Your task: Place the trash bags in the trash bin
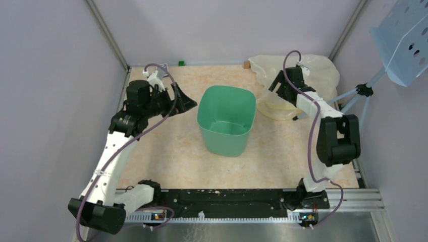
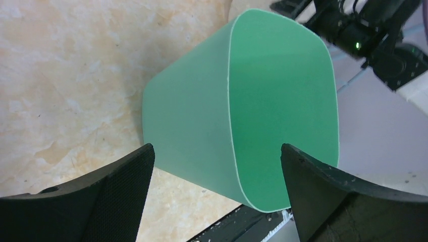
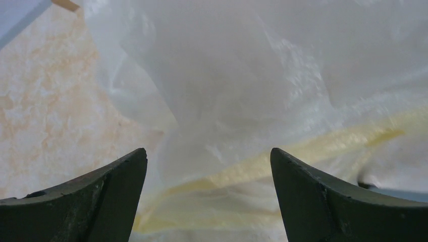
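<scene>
The mint-green trash bin [image 1: 225, 118] stands upright mid-table, mouth up and nothing visible inside. My left gripper [image 1: 186, 99] hovers open just left of its rim. In the left wrist view, the bin [image 2: 192, 116] fills the space ahead of the left gripper [image 2: 217, 151], whose jaws are wide apart and hold nothing. The trash bags [image 1: 303, 75], a crumpled pale-yellow translucent heap, lie at the back right corner. My right gripper [image 1: 286, 79] hangs open over them. In the right wrist view, the bag [image 3: 242, 75] and its yellower rim band [image 3: 303, 151] lie below the right gripper [image 3: 208, 154].
A pale blue perforated panel [image 1: 406, 38] on a thin stand [image 1: 363, 91] leans in at the right wall. A small green block [image 1: 180, 63] and a wooden block [image 1: 247, 64] sit at the back edge. Walls close in on three sides.
</scene>
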### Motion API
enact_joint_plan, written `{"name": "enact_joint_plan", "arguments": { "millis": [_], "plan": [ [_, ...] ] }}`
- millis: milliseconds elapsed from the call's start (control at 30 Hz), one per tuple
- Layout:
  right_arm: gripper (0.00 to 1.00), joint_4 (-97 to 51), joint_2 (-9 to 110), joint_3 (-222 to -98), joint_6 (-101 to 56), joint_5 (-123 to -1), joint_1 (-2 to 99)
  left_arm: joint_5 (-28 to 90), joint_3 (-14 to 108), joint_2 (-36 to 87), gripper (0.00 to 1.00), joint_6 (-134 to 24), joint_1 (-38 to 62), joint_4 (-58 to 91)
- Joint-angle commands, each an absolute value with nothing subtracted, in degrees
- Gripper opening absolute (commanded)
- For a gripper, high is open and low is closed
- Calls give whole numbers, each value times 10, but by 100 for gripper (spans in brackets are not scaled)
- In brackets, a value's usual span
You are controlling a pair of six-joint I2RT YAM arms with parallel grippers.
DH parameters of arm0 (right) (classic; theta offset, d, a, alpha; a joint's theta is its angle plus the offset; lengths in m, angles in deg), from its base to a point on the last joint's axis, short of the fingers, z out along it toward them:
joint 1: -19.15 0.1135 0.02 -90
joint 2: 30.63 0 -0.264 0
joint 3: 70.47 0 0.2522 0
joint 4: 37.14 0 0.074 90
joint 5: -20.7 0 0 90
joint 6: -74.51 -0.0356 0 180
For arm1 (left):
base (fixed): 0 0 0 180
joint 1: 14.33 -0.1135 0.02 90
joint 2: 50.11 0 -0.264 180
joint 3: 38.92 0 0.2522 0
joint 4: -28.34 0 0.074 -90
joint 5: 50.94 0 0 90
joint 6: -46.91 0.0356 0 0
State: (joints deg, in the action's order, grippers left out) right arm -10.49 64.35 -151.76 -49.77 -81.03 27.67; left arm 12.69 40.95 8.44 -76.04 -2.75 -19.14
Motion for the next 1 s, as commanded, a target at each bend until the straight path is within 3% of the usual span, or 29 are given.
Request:
{"name": "enact_joint_plan", "arguments": {
  "millis": [0,267,300,367,400,633,767,967],
  "plan": [
    [91,-132,735,-1644,-515,-805,284,189,461,112,99,-720,28,-226],
    [60,-60,863,-1778,-510,-822,290,266,522,199,99,-692,93,-248],
    [48,-27,871,-1795,-510,-817,290,271,529,207,99,-688,96,-247],
    [11,-4,865,-1809,-502,-798,293,282,541,221,98,-683,102,-247],
    [0,1,849,-1805,-498,-799,296,286,545,226,97,-681,105,-248],
    [0,-41,651,-1664,-511,-751,304,344,547,242,92,-657,118,-239],
    [0,-36,540,-1608,-544,-714,310,375,537,247,82,-641,130,-220],
    [0,-6,430,-1606,-525,-722,312,424,538,267,72,-638,145,-214]
  ]
}}
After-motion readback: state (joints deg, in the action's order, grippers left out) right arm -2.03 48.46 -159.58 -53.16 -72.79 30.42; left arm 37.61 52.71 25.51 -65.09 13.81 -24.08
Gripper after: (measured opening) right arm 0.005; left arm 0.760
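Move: The trash bag lies spread under and beyond the right hand, its middle about 7 cm ahead, 6 cm right and 6 cm below. From that hand the wooden block is roughly 12 cm ahead and 12 cm left, the trash bin some 17 cm back, 20 cm left and 7 cm higher. From the left hand the bin stands about 15 cm right, 6 cm back and 11 cm down; the bag's middle is 15 cm ahead, 43 cm right, 22 cm down. The trash bag is pinched left of its middle: the right hand sweeps about 9 cm forward over it while sinking 3 cm, shuts fully on the film, then pulls back and lifts steeply, some 18 cm up, fingers tipping upward. The left hand eases right, forward and down, about 4 cm each, to the bin's left rim, rolling its left side up some 25 degrees as its fingers begin closing. ##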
